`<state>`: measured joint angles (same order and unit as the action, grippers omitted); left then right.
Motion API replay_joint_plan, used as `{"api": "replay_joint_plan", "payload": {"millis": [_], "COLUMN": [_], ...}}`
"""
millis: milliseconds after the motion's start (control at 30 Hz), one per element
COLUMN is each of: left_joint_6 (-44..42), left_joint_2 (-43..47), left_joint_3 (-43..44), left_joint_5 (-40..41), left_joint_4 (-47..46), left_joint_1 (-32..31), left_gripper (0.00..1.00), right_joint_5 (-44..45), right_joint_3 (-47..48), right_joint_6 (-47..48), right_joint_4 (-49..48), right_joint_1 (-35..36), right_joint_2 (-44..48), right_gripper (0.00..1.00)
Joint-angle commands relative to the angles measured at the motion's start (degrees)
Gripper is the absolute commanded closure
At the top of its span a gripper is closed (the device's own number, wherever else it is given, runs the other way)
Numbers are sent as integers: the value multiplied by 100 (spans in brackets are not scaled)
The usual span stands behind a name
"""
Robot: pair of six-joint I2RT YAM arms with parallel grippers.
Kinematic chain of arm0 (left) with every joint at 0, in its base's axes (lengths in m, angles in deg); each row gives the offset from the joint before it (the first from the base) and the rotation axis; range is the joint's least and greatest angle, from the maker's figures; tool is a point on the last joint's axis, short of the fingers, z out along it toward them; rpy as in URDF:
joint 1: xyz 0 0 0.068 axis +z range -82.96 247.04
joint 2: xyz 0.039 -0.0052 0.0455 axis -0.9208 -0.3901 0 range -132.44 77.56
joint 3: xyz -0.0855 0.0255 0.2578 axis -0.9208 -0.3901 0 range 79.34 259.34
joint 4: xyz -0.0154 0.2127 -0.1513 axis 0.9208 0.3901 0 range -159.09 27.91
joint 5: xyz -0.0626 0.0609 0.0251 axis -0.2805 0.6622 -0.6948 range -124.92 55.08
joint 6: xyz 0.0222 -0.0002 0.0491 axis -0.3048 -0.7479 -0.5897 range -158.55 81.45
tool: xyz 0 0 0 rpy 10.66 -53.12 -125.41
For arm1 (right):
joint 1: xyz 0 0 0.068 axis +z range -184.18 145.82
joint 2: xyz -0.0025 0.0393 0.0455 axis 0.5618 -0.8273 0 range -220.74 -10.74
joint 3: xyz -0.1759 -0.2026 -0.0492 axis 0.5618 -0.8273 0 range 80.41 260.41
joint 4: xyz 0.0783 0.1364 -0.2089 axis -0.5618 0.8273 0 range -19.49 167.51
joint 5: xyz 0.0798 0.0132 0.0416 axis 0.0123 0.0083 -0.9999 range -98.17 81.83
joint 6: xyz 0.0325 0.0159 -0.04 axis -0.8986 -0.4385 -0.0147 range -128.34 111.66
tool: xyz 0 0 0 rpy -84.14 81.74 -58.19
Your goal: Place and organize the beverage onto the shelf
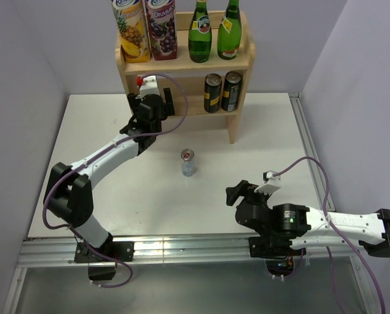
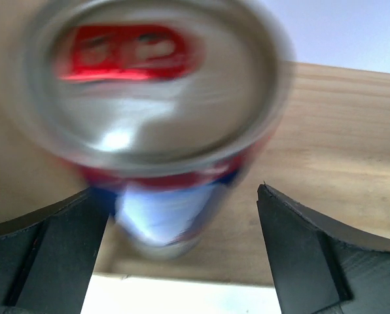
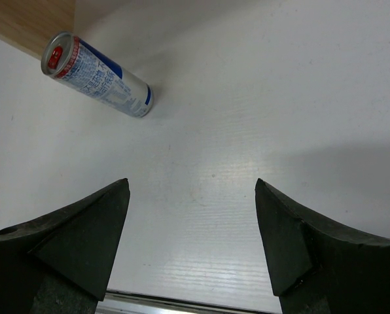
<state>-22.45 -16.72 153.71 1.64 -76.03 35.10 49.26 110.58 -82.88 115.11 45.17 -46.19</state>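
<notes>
A blurred red, blue and silver can (image 2: 162,216) fills the left wrist view, its top with a red tab towards the camera and the light wood of the shelf (image 2: 339,144) behind it. My left gripper (image 2: 183,190) is open around it: the right finger (image 2: 313,255) stands apart from the can and the left finger (image 2: 44,255) is at its side. From above, this gripper (image 1: 157,98) is at the left of the shelf's (image 1: 241,111) lower tier. A second slim can (image 1: 188,162) (image 3: 97,75) stands mid-table. My right gripper (image 3: 192,183) (image 1: 237,193) hangs open and holds nothing.
The top tier holds two juice cartons (image 1: 146,29) and two green bottles (image 1: 214,33). Two dark cans (image 1: 222,91) stand at the right of the lower tier. Grey walls enclose the white table (image 1: 90,131), and a metal rail (image 1: 182,248) runs along its near edge.
</notes>
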Motion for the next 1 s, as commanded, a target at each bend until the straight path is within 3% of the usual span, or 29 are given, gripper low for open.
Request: {"api": "replay_joint_plan", "payload": {"millis": [0,433,567,833,967], "left_joint_6": [271,877,1324,2283,2127], "left_joint_2": [577,2158,2790,3583,3022], "left_joint_3": [-150,-1213,-2204,-4305,-4607], "left_joint_5": [431,599,773,888,713], "left_joint_4": [87,1115,1168,20,-781], "left_joint_1": [48,-400,-1136,-2666,-3168], "left_gripper": [1,1,1,1,1], "right_joint_5": [251,321,348,401,418], "right_joint_3": [24,76,129,235,217], "right_joint_6": [-324,-614,-675,-895,-974], "right_joint_4": [172,207,198,391,479], "right_joint_1": [98,326,379,520,546], "right_joint_2": [20,-314,-455,-666,-657], "right_gripper": [16,16,16,16,16]}}
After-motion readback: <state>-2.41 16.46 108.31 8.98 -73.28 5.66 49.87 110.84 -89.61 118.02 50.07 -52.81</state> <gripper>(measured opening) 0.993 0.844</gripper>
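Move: The silver can left on the table, next to be fetched, is roughly 16 cm back, 12 cm right and 19 cm below the left gripper. Between its open fingers stands the blue can on the middle shelf, about 1 cm ahead and 1 cm left; the nearer black can stands some 20 cm right and 1 cm ahead, about level. From the right gripper, the silver can lies about 15 cm ahead, 16 cm left and 8 cm down. Bring the left gripper, fingers kept wide open, straight back off the blue can and out of the shelf, rising about 3 cm with a slight drift left. Then sweep it back, down and to the right towards the silver can, ending some 23 cm back and 13 cm lower, turning clockwise and tipping the fingers down a little. Let the right gripper sink about 2 cm. ##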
